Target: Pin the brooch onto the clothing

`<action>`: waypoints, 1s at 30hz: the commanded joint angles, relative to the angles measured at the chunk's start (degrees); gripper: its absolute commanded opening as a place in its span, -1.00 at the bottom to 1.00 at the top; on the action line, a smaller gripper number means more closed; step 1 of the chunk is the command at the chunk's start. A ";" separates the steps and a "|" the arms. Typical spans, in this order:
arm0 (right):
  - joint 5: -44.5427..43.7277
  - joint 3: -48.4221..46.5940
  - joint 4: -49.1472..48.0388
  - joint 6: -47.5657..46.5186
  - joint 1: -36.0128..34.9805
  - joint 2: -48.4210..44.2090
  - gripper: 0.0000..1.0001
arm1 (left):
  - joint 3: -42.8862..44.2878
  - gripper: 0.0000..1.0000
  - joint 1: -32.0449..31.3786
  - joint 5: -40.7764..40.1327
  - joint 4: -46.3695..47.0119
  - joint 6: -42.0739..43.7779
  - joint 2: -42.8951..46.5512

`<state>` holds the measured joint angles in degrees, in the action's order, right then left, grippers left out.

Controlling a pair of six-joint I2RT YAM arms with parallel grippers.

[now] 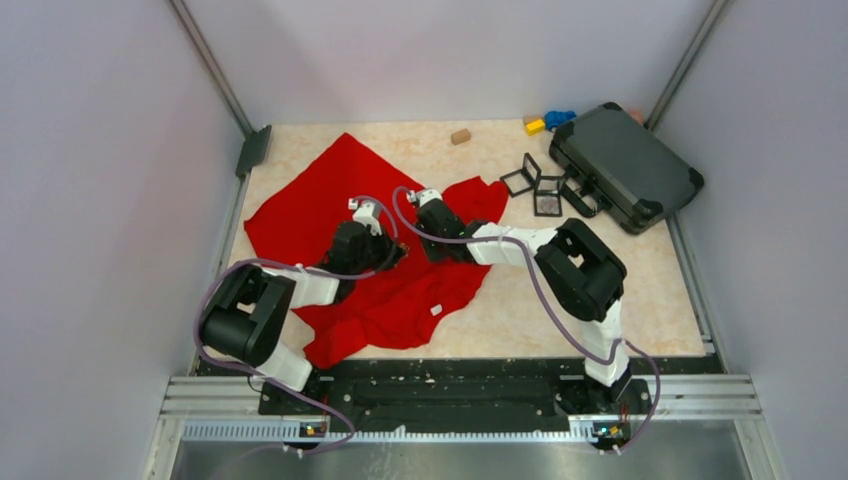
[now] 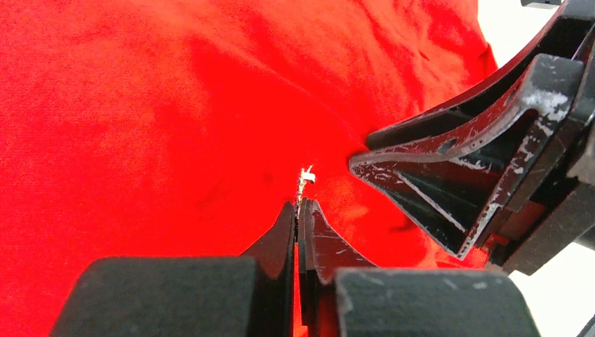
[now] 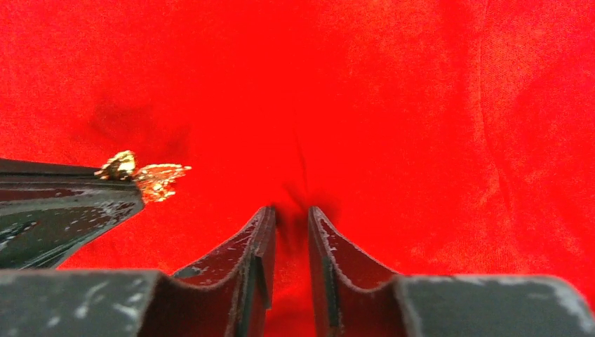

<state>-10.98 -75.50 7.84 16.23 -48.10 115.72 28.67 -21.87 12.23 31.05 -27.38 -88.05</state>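
The clothing (image 1: 320,200) is a bright red garment spread over the left and middle of the table, with a small white tag (image 1: 437,310) near its front edge. It fills both wrist views (image 2: 140,126) (image 3: 393,105). My left gripper (image 2: 300,205) (image 1: 398,256) is shut on the small gold brooch (image 2: 306,177), which sticks out past its tips just over the cloth. In the right wrist view the brooch (image 3: 144,175) glints at the left. My right gripper (image 3: 291,210) (image 1: 418,240) stands close beside it, tips down on the clothing, jaws a little apart with a dark crease of cloth between them.
A black case (image 1: 625,165) lies at the back right, with black square frames (image 1: 535,185) to the left of it. A brown block (image 1: 460,136) and yellow and blue pieces (image 1: 550,122) sit along the far edge. Grey walls close in both sides.
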 commanded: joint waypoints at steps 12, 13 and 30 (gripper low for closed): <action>0.21 5.64 -7.37 1.98 0.31 -6.36 -1.00 | 4.61 -1.00 -2.21 -1.59 4.40 -0.97 -3.82; 0.16 6.09 -8.66 2.14 0.32 -6.83 -1.00 | 4.78 -1.00 -2.33 -1.64 4.30 -1.05 -4.06; 2.58 10.43 -15.31 2.43 0.35 -10.57 -1.00 | 8.86 -1.00 -4.93 -5.26 -2.17 0.47 -6.87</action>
<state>-9.56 -65.60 -3.73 18.65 -48.10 108.79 35.09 -26.35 8.78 29.71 -28.05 -93.95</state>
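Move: The right hand stands low over the red clothing, its part-open fingers astride the bit of cloth to be pinched, directly beneath the hand point by about 1 cm. The brooch, in the left hand's shut fingers, is about 5 cm to its left, 1 cm back and 2 cm higher. The white tag is roughly 14 cm back and 2 cm right. From the left hand that cloth spot lies about 5 cm to the right, 1 cm ahead and 3 cm below. Nearly in place at first, the right hand shuts its part-open fingers on the clothing, then rises about 2 cm with a slight draw back, tilting some 10 degrees so that its left side comes up. Meanwhile the left hand, still gripping the brooch, carries it about 3 cm right and a little forward at nearly the same height, towards the cloth at the right fingertips. ##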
